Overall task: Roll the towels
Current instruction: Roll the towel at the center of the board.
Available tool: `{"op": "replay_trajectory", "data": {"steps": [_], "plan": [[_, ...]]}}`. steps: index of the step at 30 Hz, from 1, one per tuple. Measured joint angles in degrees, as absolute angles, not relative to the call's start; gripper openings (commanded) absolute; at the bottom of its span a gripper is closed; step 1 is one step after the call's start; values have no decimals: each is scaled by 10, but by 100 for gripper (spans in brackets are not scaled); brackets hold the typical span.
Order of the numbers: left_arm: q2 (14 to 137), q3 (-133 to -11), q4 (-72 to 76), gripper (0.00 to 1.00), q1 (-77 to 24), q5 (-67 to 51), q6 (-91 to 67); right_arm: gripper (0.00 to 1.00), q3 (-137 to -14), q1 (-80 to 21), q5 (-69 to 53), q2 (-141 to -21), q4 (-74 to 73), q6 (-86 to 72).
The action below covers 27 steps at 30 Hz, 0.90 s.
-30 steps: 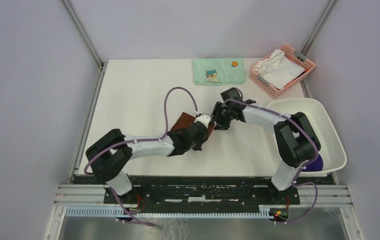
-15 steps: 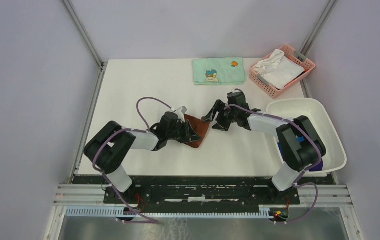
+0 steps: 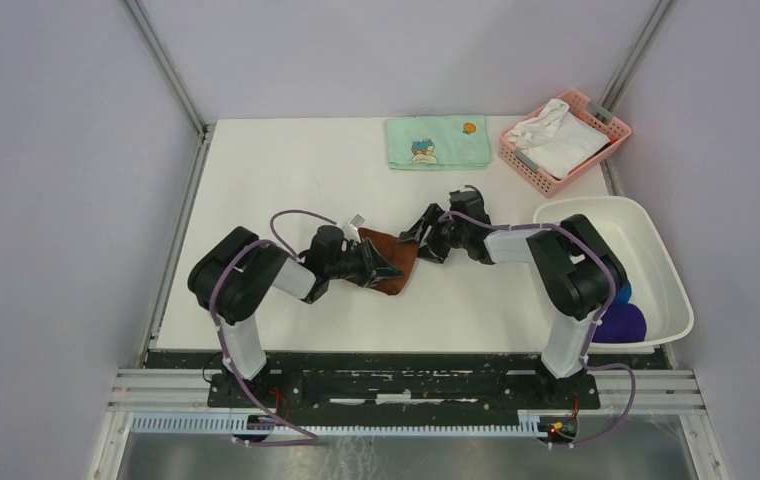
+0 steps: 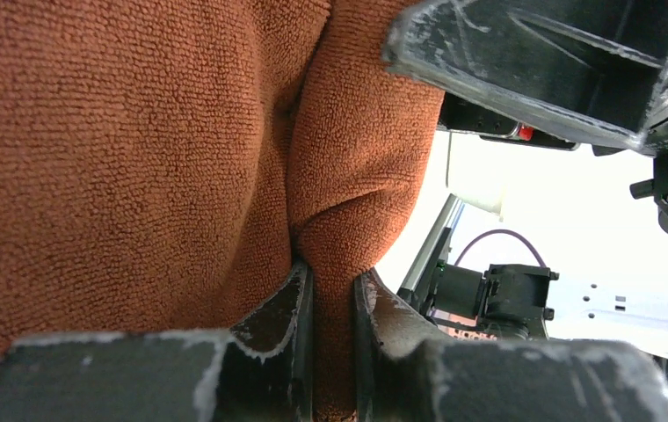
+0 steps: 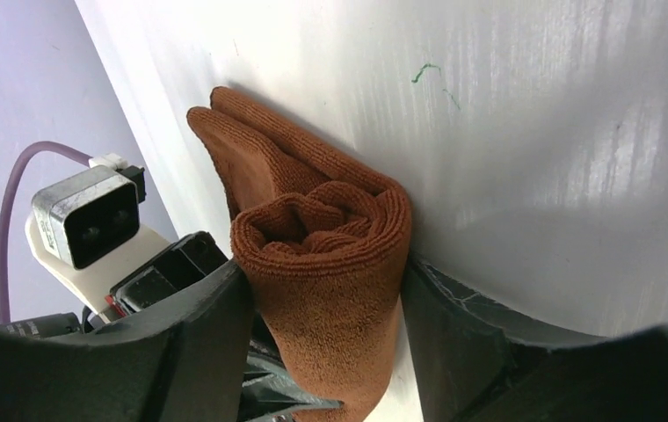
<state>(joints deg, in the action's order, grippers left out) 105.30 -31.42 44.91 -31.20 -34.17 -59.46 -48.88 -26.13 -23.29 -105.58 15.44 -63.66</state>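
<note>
The rust-brown towel [image 3: 397, 264] lies partly rolled at the table's middle, between both grippers. My left gripper [image 3: 376, 265] comes at it from the left. In the left wrist view, the left gripper [image 4: 331, 280] is shut on a narrow fold of the rust-brown towel [image 4: 137, 158]. My right gripper [image 3: 420, 243] reaches in from the right. In the right wrist view, the right gripper [image 5: 323, 271] is open, its fingers [image 5: 216, 308] standing on either side of the towel's rolled end [image 5: 330, 255] and brushing it. The purple towel [image 3: 624, 322] and the blue towel [image 3: 620, 293] lie in the white tub [image 3: 661, 250].
A pale green cartoon-print towel [image 3: 438, 141] lies flat at the back of the table. A pink basket [image 3: 512, 158] holding a white cloth [image 3: 556, 138] stands at the back right. The white tub sits along the right edge.
My left arm has turned its gripper almost in place, keeping its grip on the towel. My right gripper has opened wider and moved left, so it now stands around the rolled end.
</note>
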Motion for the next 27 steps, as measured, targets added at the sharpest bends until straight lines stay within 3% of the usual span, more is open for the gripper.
{"op": "replay_trajectory", "data": {"steps": [7, 10, 18, 23, 27], "plan": [[1057, -312, 455, 11, -312, -343, -602, 37, -519, -266, -216, -1076, 107, -627], [1045, -313, 431, 20, -313, -331, -600, 29, -551, -278, -184, -1076, 40, -609], [909, -325, 216, 53, -377, -175, -512, 22, -644, -330, -68, -1071, -148, -572], [823, -352, 75, 62, -459, -30, -457, 22, -684, -343, -20, -1071, -234, -557], [806, -402, -21, 64, -545, 113, -422, 23, -700, -347, 0, -1075, -272, -554]]}}
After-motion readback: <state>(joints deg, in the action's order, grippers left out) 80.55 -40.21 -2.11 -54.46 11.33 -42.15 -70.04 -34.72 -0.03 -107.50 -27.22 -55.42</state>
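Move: The brown towel's rolled right side runs between the hands. Its far end lies almost at the right hand's point, some 1 cm below, between the still-open fingers, and 7 cm ahead and 5 cm right of the left hand. Its near end is about 4 cm back from the left hand, which already grips the roll. From the right hand, the unrolled flap's middle is about 11 cm left and 5 cm back; the green towel is 24 cm ahead and 5 cm right. The right hand closes its fingers on the roll's far end as it sinks a good centimetre, then keeps the pinch while drawing back and right some 2 cm, its left side dipping about 30 degrees. Once that pinch is made, the left fingers open and let go of the roll; the left hand backs off about 4 cm and rises 3.5 cm, its left side rolling upward, ending over the near end. ##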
